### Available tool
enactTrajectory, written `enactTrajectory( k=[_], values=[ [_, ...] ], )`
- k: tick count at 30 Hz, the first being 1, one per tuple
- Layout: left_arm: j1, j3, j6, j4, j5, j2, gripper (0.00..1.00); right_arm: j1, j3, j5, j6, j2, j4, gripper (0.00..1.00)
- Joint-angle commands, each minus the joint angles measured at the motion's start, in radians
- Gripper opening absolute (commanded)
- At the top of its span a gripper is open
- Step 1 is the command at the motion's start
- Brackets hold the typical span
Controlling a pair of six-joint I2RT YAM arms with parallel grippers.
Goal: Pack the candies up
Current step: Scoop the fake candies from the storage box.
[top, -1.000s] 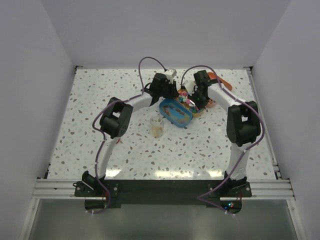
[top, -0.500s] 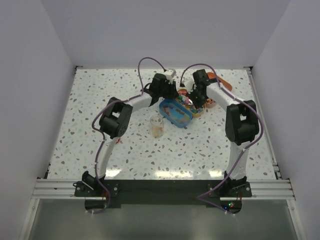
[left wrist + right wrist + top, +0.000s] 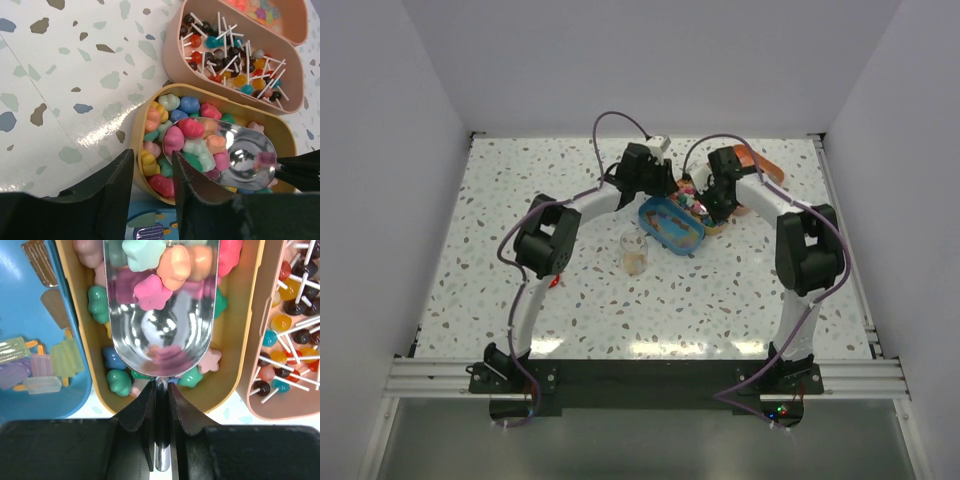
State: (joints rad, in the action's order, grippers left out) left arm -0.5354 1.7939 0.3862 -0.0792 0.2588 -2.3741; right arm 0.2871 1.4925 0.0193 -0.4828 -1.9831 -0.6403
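Note:
Chunky candies (image 3: 190, 127) in pink, yellow, green, blue and orange fill a yellow oval tin (image 3: 137, 130). My right gripper (image 3: 161, 390) is shut on the handle of a silver scoop (image 3: 160, 330). The scoop lies over the tin with a few candies (image 3: 165, 265) in its bowl. My left gripper (image 3: 152, 160) is open astride the tin's near wall, one finger outside and one inside, with a gap showing round the wall. From above, both grippers (image 3: 665, 187) (image 3: 705, 205) meet at the tins behind the blue tin (image 3: 670, 222).
A pink tin (image 3: 172, 55) of small lollipops (image 3: 230, 55) sits right behind the yellow one. The blue tin (image 3: 30, 315) holds ice-lolly shaped sweets. A small glass jar (image 3: 634, 252) stands in front of it. An orange-brown object (image 3: 760, 163) lies at the back right.
My left jaws have widened slightly round the tin wall. Both arms have shifted a little at the tins; the scoop stays over the yellow tin.

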Motion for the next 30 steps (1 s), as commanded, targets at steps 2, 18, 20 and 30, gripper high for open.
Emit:
enactTrajectory(
  k=[2,18,20,30],
  values=[
    [0.015,-0.011,0.010,-0.027,0.022,0.102,0.45,-0.005,-0.040,0.021,0.001,0.104,0.067,0.00],
    [0.075,-0.131,-0.015,0.016,-0.016,0.326,0.63,-0.045,-0.182,0.051,0.032,0.201,0.224,0.00],
    [0.083,-0.154,-0.023,0.024,-0.030,0.369,0.65,-0.051,-0.218,0.076,0.032,0.219,0.269,0.00],
    [0.127,-0.339,-0.105,0.136,-0.145,0.585,0.76,-0.052,-0.321,0.140,0.053,0.297,0.407,0.00]
  ],
)
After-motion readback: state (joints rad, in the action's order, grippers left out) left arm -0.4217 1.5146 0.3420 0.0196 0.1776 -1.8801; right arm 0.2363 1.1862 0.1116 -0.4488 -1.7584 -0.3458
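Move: My right hand holds the scoop, already loaded, at the near right end of the candy box, whose middle is about 5 cm ahead and 6 cm left. The clear storage jar stands some 22 cm left and 7 cm back; the blue box is 13 cm left, level with me, and the lollipop box 9 cm ahead, 1 cm right. From my left hand, at the far left end wall, the candy box's middle lies 5 cm back and 7 cm right. I take my left hand off the candy box's far left end, lifting about 14 cm and then also swinging some 11 cm left, clear of the boxes, while its fingers open wider. My right hand keeps its grip on the scoop and stays over the box, easing up barely 2 cm and slightly back while the wrist tilts some 15 degrees to bring the bowl's front up. ##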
